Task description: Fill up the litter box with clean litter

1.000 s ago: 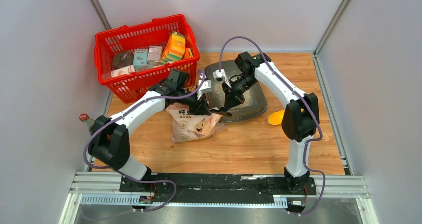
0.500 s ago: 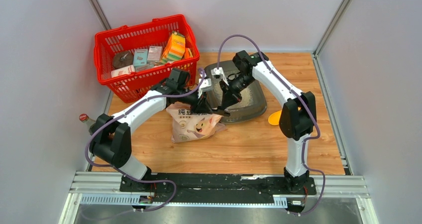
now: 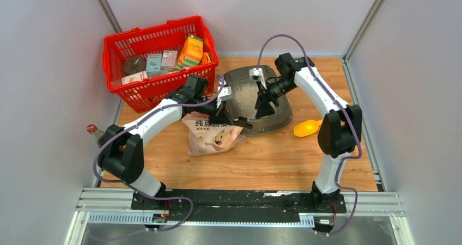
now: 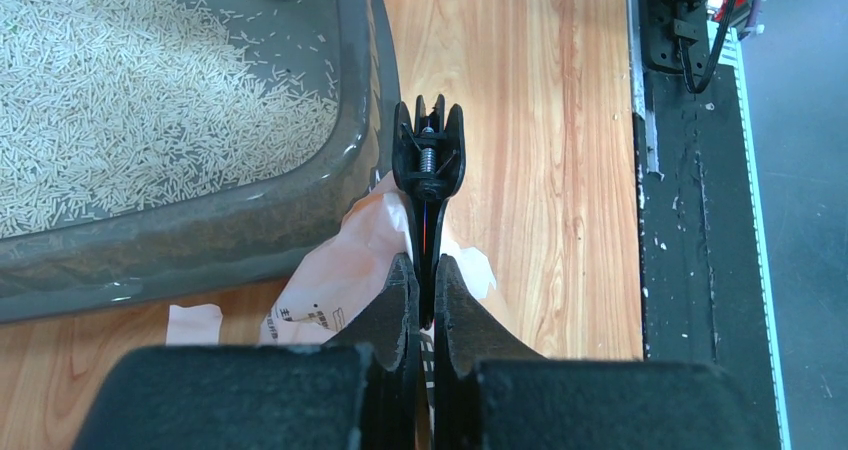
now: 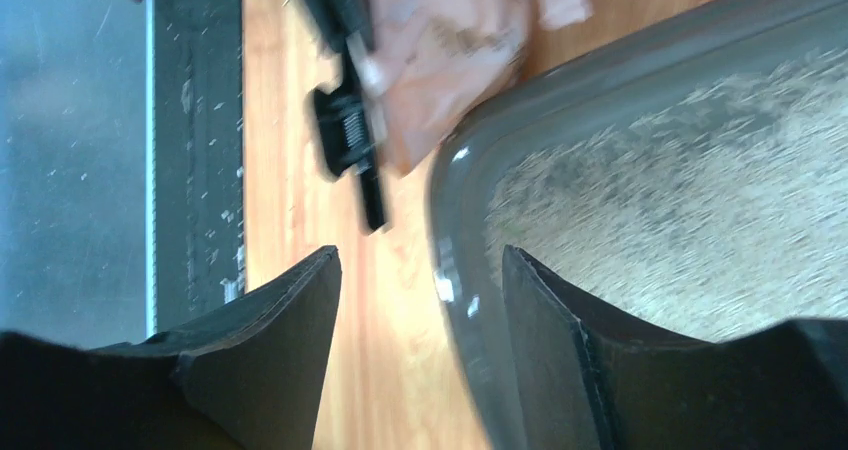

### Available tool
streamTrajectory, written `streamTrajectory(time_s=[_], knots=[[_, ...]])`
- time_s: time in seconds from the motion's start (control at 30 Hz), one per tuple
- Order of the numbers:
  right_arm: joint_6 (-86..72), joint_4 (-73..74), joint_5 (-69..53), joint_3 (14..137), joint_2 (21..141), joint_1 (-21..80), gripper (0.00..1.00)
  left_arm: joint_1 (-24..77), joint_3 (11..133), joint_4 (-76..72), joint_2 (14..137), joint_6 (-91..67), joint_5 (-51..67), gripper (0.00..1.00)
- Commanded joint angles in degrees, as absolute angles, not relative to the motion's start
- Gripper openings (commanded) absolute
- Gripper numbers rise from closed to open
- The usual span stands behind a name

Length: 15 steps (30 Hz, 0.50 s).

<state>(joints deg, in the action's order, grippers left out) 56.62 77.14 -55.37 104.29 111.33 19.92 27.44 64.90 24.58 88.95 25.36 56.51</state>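
Observation:
The dark grey litter box sits at mid-table with pale clean litter spread inside, seen too in the left wrist view and the right wrist view. My left gripper is shut on a black spring clip above the beige cat-printed bag, just off the box's rim. In the top view it is at the box's near-left corner. My right gripper stands open over the box's rim, holding nothing; from above it hangs over the box.
The beige bag lies on the wooden table in front of the box. A yellow scoop rests to the box's right. A red basket with several packages stands at the back left. A bottle stands at the left edge.
My right gripper has opened and swung right, away from the bag, uncovering the litter in the box. My left gripper has shut on the black clip.

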Motion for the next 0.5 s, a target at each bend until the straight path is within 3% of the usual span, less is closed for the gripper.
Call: streamTrajectory(time_s=[0.0, 0.47], knots=[[60.2, 76.13, -54.24, 93.47, 99.77, 23.46, 0.65, 28.21, 66.27, 24.87, 88.24, 27.69, 58.1, 0.0], [47.2, 57.66, -49.22, 87.1, 97.21, 28.56, 0.65, 28.21, 66.53, 24.26, 88.24, 26.72, 57.48, 0.0]])
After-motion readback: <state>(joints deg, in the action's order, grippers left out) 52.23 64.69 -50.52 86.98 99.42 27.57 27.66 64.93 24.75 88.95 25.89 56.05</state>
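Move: From the open right hand, the black clip lies about 5 cm back, 6 cm left and 3 cm lower. The litter bag is 9 cm back and 18 cm left, the litter box's middle 6 cm ahead and straight below, and the yellow scoop 6 cm back, 22 cm right. The left hand already pinches the clip, its middle 4 cm right and 1 cm back; the bag lies 6 cm left, 6 cm back. Right hand, fingers staying open, sweeps back about 7 cm, then comes 2 cm forward and down towards the clip. ##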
